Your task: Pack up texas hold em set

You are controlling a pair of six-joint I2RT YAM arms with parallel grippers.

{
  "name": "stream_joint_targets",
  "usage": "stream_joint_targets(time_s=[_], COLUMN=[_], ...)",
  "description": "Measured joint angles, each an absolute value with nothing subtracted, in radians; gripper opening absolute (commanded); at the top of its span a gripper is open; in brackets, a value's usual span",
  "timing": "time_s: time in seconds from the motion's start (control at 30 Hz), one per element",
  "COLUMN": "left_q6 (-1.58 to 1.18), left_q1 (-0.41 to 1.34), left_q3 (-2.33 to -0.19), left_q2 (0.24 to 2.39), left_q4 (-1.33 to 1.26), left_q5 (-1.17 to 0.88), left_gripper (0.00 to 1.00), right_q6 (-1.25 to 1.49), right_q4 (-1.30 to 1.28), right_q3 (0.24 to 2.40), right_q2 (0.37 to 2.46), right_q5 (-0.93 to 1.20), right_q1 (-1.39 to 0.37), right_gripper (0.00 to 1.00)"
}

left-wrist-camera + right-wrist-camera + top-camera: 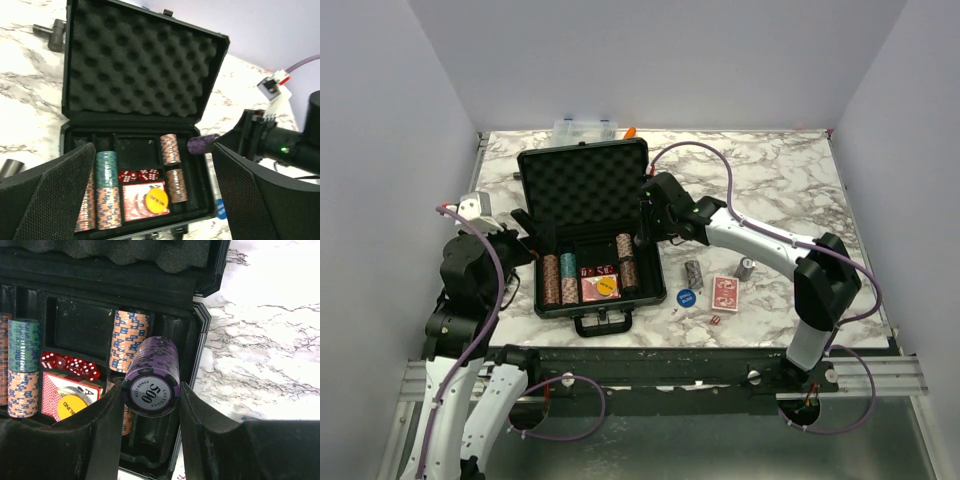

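The black briefcase (585,185) lies open on the marble table, foam lid up. Orange and teal chip stacks (560,280), red dice (138,175) and a red-backed deck (52,392) with a yellow button (156,197) sit in its tray. My right gripper (151,390) is shut on a purple chip stack (152,377), held on its side above the vacant slot at the tray's right edge. My left gripper (154,150) stands open at the case's left side, holding nothing. On the table right of the case are a dark chip stack (694,273), a blue button (686,297), another red-backed deck (724,292) and tiny red dice (715,320).
A small grey cylinder (745,268) stands right of the loose deck. A clear plastic organizer box (585,128) and an orange-handled tool (631,131) lie behind the lid at the table's far edge. White walls close in the table on three sides.
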State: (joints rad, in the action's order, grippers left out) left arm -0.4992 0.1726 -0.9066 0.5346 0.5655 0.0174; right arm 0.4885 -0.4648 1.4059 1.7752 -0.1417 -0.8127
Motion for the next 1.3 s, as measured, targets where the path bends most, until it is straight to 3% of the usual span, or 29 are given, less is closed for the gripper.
stream_joint_targets(time_s=[0.37, 1.3], left_q6=[-0.365, -0.31], left_q1=[0.173, 0.173], left_q3=[-0.76, -0.757], left_q2=[0.54, 0.555], left_q4=[0.547, 0.547], left_q5=[0.131, 0.139], left_gripper=[0.97, 0.96], right_q6=[0.434, 0.323], right_q4=[-0.448, -0.338], right_q3=[1.402, 1.311], right_q2=[1.775, 1.775], right_q5=[-0.141, -0.258], right_q1=[-0.815, -0.865], right_gripper=[0.01, 0.01])
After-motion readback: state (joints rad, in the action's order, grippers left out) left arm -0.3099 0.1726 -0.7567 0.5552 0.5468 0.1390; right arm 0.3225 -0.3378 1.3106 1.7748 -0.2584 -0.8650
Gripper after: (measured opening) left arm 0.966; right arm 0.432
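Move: My right hand holds the purple chip stack. The far half of the case's empty right-hand slot lies about 2 cm ahead, 1 cm right and 8 cm below that hand. The far orange stack is level with that target, some 4 cm to my hand's left; the near orange stack is about 6 cm back and 3 cm left. From my empty left hand, the slot is roughly 12 cm ahead, 22 cm right and 26 cm below. I keep the purple stack pinched in my right fingers and work it down towards the empty slot: first about 1 cm back and left while sinking 2 cm, then forward and right again. Meanwhile I turn that wrist some 10 degrees, swinging the fingers to point more forward. My left hand, still wide open, drops about 7 cm and drifts left, its left side rolling up. ##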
